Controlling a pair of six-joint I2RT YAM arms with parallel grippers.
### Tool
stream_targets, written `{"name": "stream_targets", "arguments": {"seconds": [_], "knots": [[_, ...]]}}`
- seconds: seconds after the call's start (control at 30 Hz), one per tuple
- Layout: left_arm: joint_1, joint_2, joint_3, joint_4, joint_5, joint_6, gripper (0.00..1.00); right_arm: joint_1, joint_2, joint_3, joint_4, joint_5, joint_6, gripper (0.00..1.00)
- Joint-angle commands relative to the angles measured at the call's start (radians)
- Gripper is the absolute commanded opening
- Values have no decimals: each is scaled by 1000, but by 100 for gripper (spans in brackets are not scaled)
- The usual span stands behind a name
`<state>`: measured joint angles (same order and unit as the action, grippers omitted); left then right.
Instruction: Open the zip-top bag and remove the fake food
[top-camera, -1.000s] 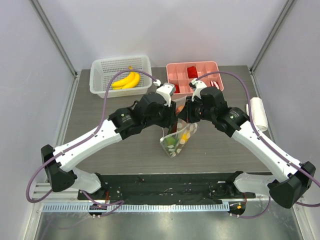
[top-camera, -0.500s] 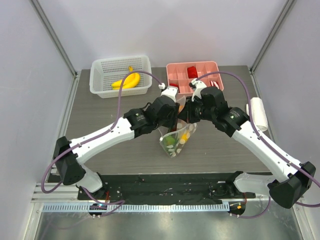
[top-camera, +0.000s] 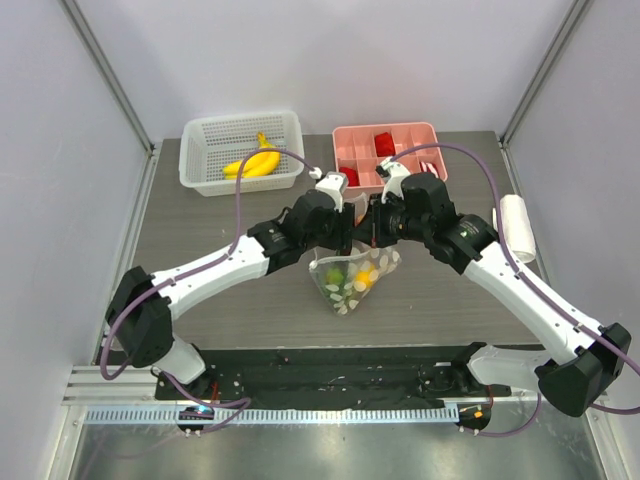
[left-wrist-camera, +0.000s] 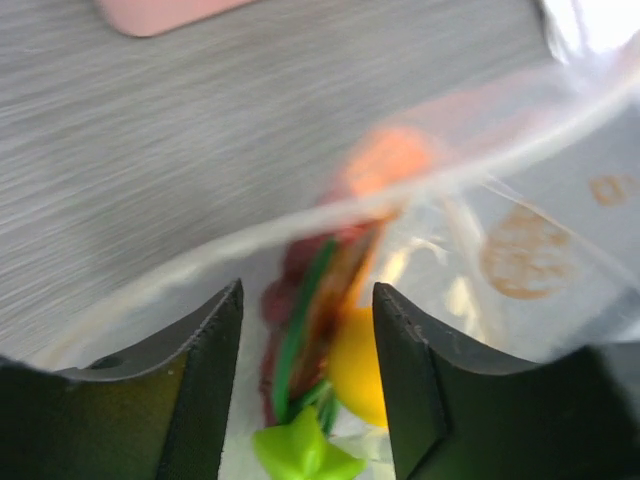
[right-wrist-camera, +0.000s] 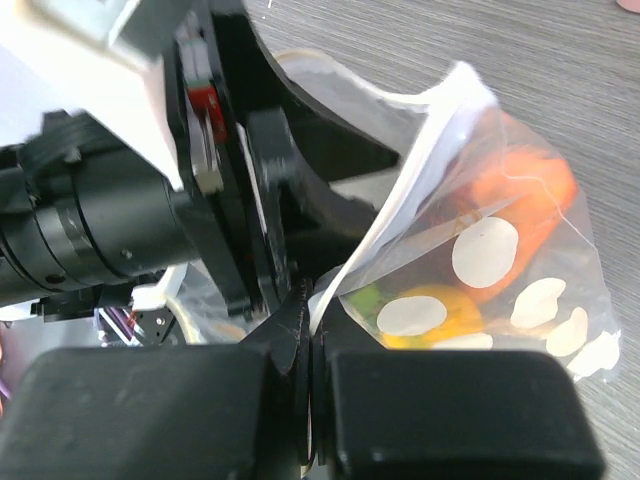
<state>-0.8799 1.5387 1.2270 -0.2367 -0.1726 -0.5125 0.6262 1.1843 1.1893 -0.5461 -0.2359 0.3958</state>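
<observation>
The zip-top bag (top-camera: 352, 280) stands in the middle of the table, clear with white dots, its mouth facing up. My right gripper (right-wrist-camera: 312, 320) is shut on the bag's white zip strip (right-wrist-camera: 400, 200) and holds that edge up. My left gripper (left-wrist-camera: 307, 292) is open and sits inside the bag's mouth. Between its fingers lies the fake food: an orange-and-maroon sausage piece (left-wrist-camera: 322, 285), a yellow piece (left-wrist-camera: 357, 375) and a small green piece (left-wrist-camera: 300, 452). The fingers do not appear to touch any of it. In the top view both grippers meet above the bag, the left (top-camera: 338, 243) and the right (top-camera: 377, 236).
A white perforated basket (top-camera: 200, 135) at the back left holds yellow bananas (top-camera: 255, 162). A pink divided tray (top-camera: 345, 136) with red and white blocks stands at the back, just behind the grippers. A white roll (top-camera: 517, 226) lies by the right edge.
My left arm has swung in toward the centre and its gripper has gone down into the bag's mouth, jaws wider apart. The bag has spread wider and lower. The right gripper has kept its hold.
</observation>
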Motion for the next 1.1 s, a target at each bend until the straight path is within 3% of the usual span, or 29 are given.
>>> {"name": "stream_targets", "arguments": {"seconds": [0.0, 0.07, 0.5, 0.6, 0.63, 0.7, 0.87, 1.07], "knots": [[7, -15, -38, 212, 166, 63, 54, 7, -12, 19, 89, -62, 11, 1], [16, -15, -81, 302, 298, 88, 52, 7, -5, 21, 92, -66, 9, 1], [39, 155, -17, 318, 407, 100, 42, 4, -8, 29, 84, -65, 3, 1], [61, 164, -43, 355, 415, 82, 24, 6, -14, 26, 72, -46, -5, 1], [79, 159, -49, 375, 420, 72, 12, 4, -20, 23, 71, -40, -8, 1], [82, 135, -60, 364, 389, 80, 1, 4, -26, 21, 52, -8, -17, 1], [79, -23, -64, 285, 276, 100, 0, 1, -67, -8, 40, 82, -34, 1], [33, -175, -110, 246, 180, 75, 0, 1, -101, -72, 63, 221, 78, 1]]}}
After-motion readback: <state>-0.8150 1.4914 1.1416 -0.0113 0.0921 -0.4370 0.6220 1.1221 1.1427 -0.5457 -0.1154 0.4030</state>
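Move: The left hand is open inside the bag's mouth; the green stalk it goes for lies about 4 cm to its right, 1 cm ahead and 3 cm lower. The red-and-orange food lies some 3 cm ahead, 5 cm right and 3 cm below; the yellow piece about 3 cm back, 4 cm right and 6 cm below. From the right hand, pinching the bag's rim, the stalk is roughly 3 cm left, 2 cm ahead and 5 cm lower. Inside the open bag, the left hand slides about 5 cm right, towards the right hand, sinking some 2.5 cm and turning nearly 20 degrees clockwise, then shuts its fingertips on the thin green stalk beside the red-and-orange food. With the stalk pinched, it draws back left about 3.5 cm and rises some 5.5 cm from its lowest point, while the right hand keeps its pinch on the bag's rim and ends about 2 cm farther right. ##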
